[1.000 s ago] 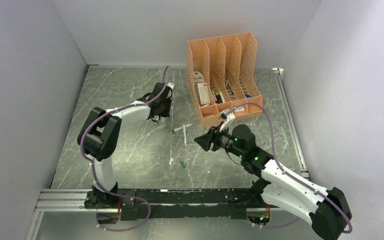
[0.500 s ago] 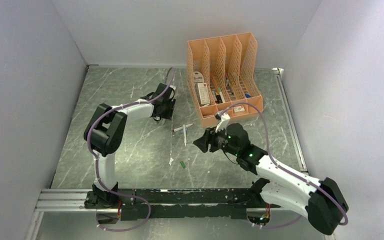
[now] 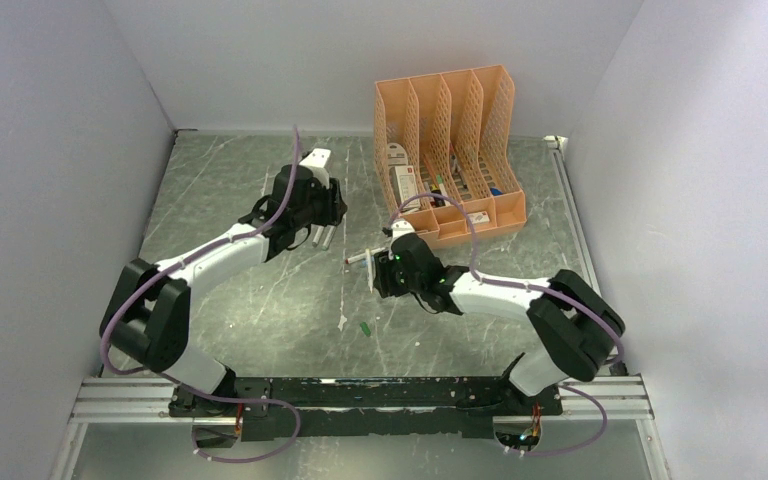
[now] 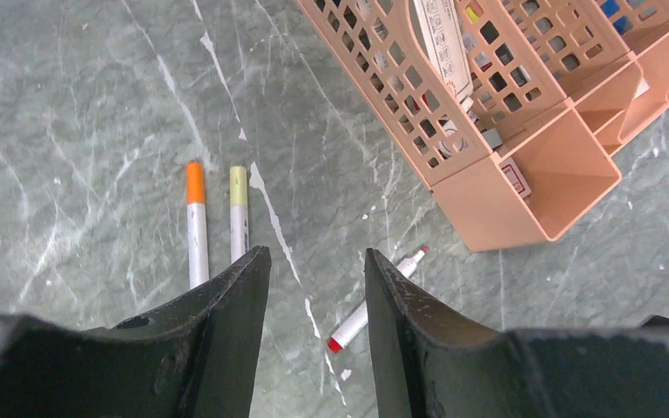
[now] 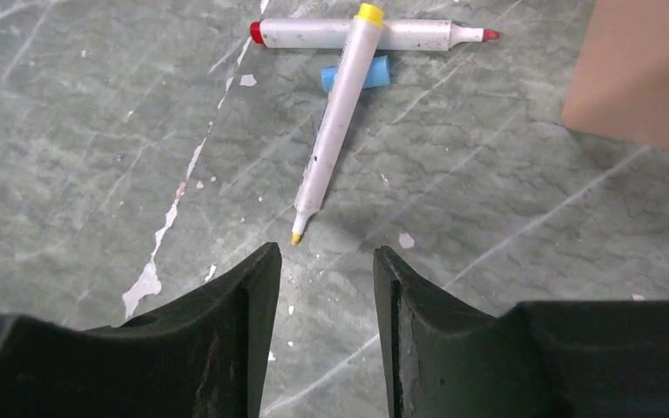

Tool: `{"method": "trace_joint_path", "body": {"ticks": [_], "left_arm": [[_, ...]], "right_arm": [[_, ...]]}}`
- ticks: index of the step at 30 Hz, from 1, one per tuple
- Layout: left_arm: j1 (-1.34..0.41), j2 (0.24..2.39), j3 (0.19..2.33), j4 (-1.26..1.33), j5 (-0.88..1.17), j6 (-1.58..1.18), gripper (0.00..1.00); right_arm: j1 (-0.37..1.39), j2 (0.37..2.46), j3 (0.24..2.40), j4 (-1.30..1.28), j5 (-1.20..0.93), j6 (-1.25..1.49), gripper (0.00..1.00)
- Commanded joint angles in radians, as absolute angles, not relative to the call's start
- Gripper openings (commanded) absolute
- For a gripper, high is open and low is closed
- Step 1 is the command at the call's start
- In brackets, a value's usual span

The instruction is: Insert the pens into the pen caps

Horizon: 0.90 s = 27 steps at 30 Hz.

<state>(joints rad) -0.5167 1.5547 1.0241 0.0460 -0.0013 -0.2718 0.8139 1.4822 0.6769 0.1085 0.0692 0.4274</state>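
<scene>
Two capped pens lie side by side on the table, one with an orange cap [image 4: 195,185] and one with a pale yellow-green cap [image 4: 239,186]. My left gripper [image 4: 314,254] [image 3: 328,213] hangs open and empty just above and right of them. A red-tipped pen [image 5: 357,33] [image 4: 375,300] lies uncapped, and a yellow-tipped pen [image 5: 335,122] lies across it. A blue cap [image 5: 359,74] sits under the crossing. My right gripper [image 5: 322,251] [image 3: 380,283] is open and empty, just short of the yellow tip. A green cap [image 3: 365,328] lies alone nearer the arms.
The peach lattice organiser [image 3: 447,150] stands at the back right and holds cards and small items. Its front corner [image 4: 531,192] is close to the red-tipped pen. Grey walls enclose the table on three sides.
My left gripper has opened, and its arm has swung round above the two capped pens. My right arm has reached left and down to the crossed pens, its jaws a little narrower.
</scene>
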Motion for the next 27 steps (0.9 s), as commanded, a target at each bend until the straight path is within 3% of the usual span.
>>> {"method": "trace_joint_path", "body": {"ticks": [1,14,19,25,27], "left_arm": [[-0.506,1.493,0.917,0.160,-0.058,-0.388,0.53],[-0.491,1.461,0.867,0.156,-0.060,-0.412,0.55],[-0.490,1.429,0.829,0.169,-0.090,-0.411,0.53],[-0.489,1.417,0.823,0.159,-0.095,-0.411,0.53],[-0.488,1.413,0.822,0.166,-0.076,-0.414,0.54]], "right_arm": [[0.838,1.557,0.721,0.141,0.122,0.385,0.43],[0.885,1.747,0.868,0.086,0.224,0.371,0.43],[0.890,1.807,0.918,0.023,0.292,0.384,0.27],[0.894,1.813,0.930,0.006,0.308,0.394,0.00],[0.895,1.786,0.915,0.020,0.307,0.394,0.00]]}}
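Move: The yellow pen's middle lies about 6 cm ahead of the right hand, 3 cm to its left and 4 cm below, with its writing tip pointing back towards the bases. The red pen crosses under its far part, centred about 10 cm ahead and 4 cm left of that hand; the blue cap is 8 cm ahead, 3 cm left. The green cap sits 8 cm back, 4 cm left. From the left hand the yellow pen is some 8 cm back, 10 cm right and 14 cm below. Down and to the left first, then forward, the right hand travels about 4 cm forward, 3 cm left and 3.5 cm down onto the yellow pen, its fingers tipping roughly 10 degrees steeper, and shuts them to pinch the barrel between its middle and the writing tip. The empty left hand, fingers staying open, eases about 3 cm left, 2 cm back and slightly down. ##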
